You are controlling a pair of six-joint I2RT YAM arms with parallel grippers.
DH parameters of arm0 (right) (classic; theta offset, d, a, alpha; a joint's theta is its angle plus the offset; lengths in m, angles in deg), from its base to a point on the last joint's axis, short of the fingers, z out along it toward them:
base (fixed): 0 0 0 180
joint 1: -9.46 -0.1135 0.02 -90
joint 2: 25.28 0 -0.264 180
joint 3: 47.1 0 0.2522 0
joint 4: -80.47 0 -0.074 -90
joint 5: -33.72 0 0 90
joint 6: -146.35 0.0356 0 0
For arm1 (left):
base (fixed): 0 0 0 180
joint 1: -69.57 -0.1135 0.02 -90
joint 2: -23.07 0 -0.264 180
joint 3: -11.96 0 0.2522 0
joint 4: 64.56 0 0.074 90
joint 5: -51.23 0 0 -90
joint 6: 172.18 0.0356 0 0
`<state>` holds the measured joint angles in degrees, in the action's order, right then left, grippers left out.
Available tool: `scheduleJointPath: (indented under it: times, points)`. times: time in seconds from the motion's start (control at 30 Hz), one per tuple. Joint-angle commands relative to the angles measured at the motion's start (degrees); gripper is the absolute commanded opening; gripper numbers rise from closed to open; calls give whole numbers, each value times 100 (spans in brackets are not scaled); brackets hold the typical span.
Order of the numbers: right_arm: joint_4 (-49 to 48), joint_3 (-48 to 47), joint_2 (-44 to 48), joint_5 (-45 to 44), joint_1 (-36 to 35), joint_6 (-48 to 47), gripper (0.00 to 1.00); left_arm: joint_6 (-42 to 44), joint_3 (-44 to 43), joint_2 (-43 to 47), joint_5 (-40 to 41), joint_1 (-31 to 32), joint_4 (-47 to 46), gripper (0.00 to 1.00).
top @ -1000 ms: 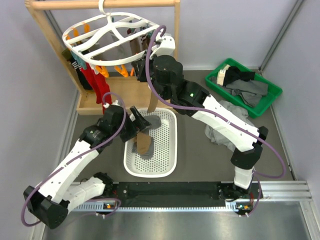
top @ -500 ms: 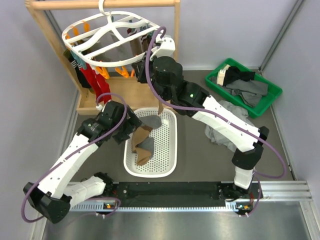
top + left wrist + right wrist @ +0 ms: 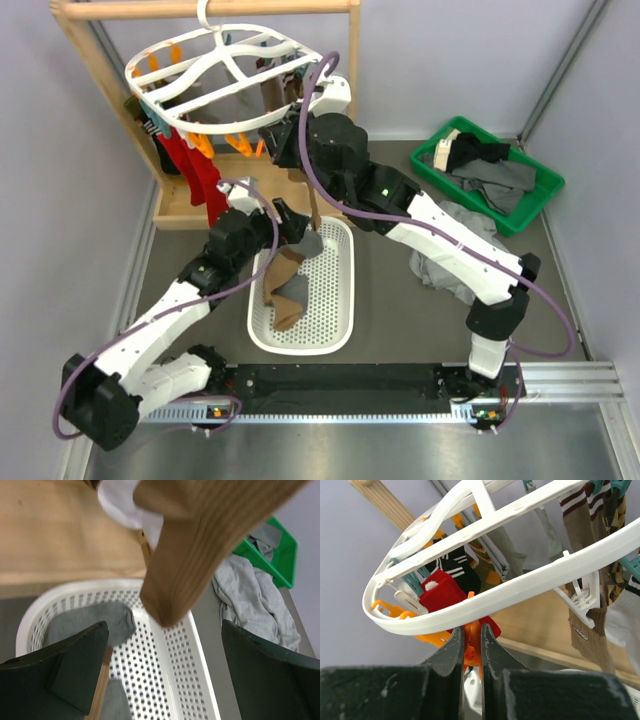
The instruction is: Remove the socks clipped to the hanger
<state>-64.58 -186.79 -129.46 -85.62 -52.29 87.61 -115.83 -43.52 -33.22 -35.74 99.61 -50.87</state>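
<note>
The white oval hanger [image 3: 225, 85] hangs by its hook from the wooden rail, and its rim [image 3: 520, 585] crosses the right wrist view. Clipped socks dangle beneath it: red [image 3: 200, 172], black with white stripes [image 3: 454, 572], brown-tan [image 3: 587, 630]. My right gripper [image 3: 471, 635] sits just under the rim, shut on an orange clip [image 3: 475, 632]. My left gripper [image 3: 162, 650] is open and holds nothing, over the far end of the white basket [image 3: 338, 300]. A hanging tan sock [image 3: 200, 545] dangles just ahead of it. Grey and brown socks [image 3: 285, 290] lie in the basket.
The wooden rail stand [image 3: 200, 10] and its base board [image 3: 240, 195] fill the back left. A green bin [image 3: 525, 205] holding dark garments stands at the right, with a heap of grey cloth [image 3: 450, 240] beside it.
My left gripper has moved back over the basket towards the hanging tan sock. The brown sock beneath it has settled in the basket. My right gripper stays at the clip.
</note>
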Motion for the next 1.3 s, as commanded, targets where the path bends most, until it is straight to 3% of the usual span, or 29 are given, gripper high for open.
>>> scheduleJointPath:
  times: [0.0,0.33,0.63,0.7,0.77,0.8,0.9,1.07,1.27]
  points:
    - [-308,103,451,201,-65,222,0,719,-337,-575,49,-7,-1564,99]
    - [-502,341,557,201,-73,319,0,561,-645,-1823,-276,2,-2750,99]
    - [-519,350,539,227,-73,310,0,508,-733,-2404,-452,-7,-2910,96]
    - [-528,358,557,245,-73,310,0,517,-750,-2474,-443,-7,-2919,89]
    - [-554,420,583,254,-73,301,0,543,-803,-2492,-539,-7,-2832,56]
    - [-589,446,592,254,-65,301,0,561,-873,-2492,-636,2,-2736,31]
    - [-607,499,610,262,-65,179,6,518,-839,-2239,-707,2,-2375,1]
    - [-432,508,653,-79,-65,-498,38,350,-444,-1395,-856,2,-1953,0]
    - [42,552,1013,252,-65,-998,61,227,23,-357,-1101,-7,-1417,0]
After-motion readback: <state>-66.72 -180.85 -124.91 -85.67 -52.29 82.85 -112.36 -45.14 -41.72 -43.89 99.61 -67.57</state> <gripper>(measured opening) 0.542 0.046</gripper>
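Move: The hanging toe end of the brown sock is some 8 cm ahead of the open left hand and about 6 cm to its right, at nearly the same height. The basket's middle lies about 20 cm below that hand and 3 cm back, while the red socks hang roughly 8 cm ahead and 20 cm to its left, some 5 cm higher. From the right hand, already shut on an orange clip at the hanger's rim, the brown toe hangs about 20 cm below, 8 cm right and 2 cm ahead. The open left hand reaches about 8 cm forward and 6 cm to its right, sinking a little at the end, shuts on the toe end of the hanging brown sock, then with the sock pinched draws back about 5 cm while rising as much. The right hand keeps its pinch on the orange clip almost in place until the left has its grip, then opens to about half and lets the clip go, easing some 2 cm to its right. ##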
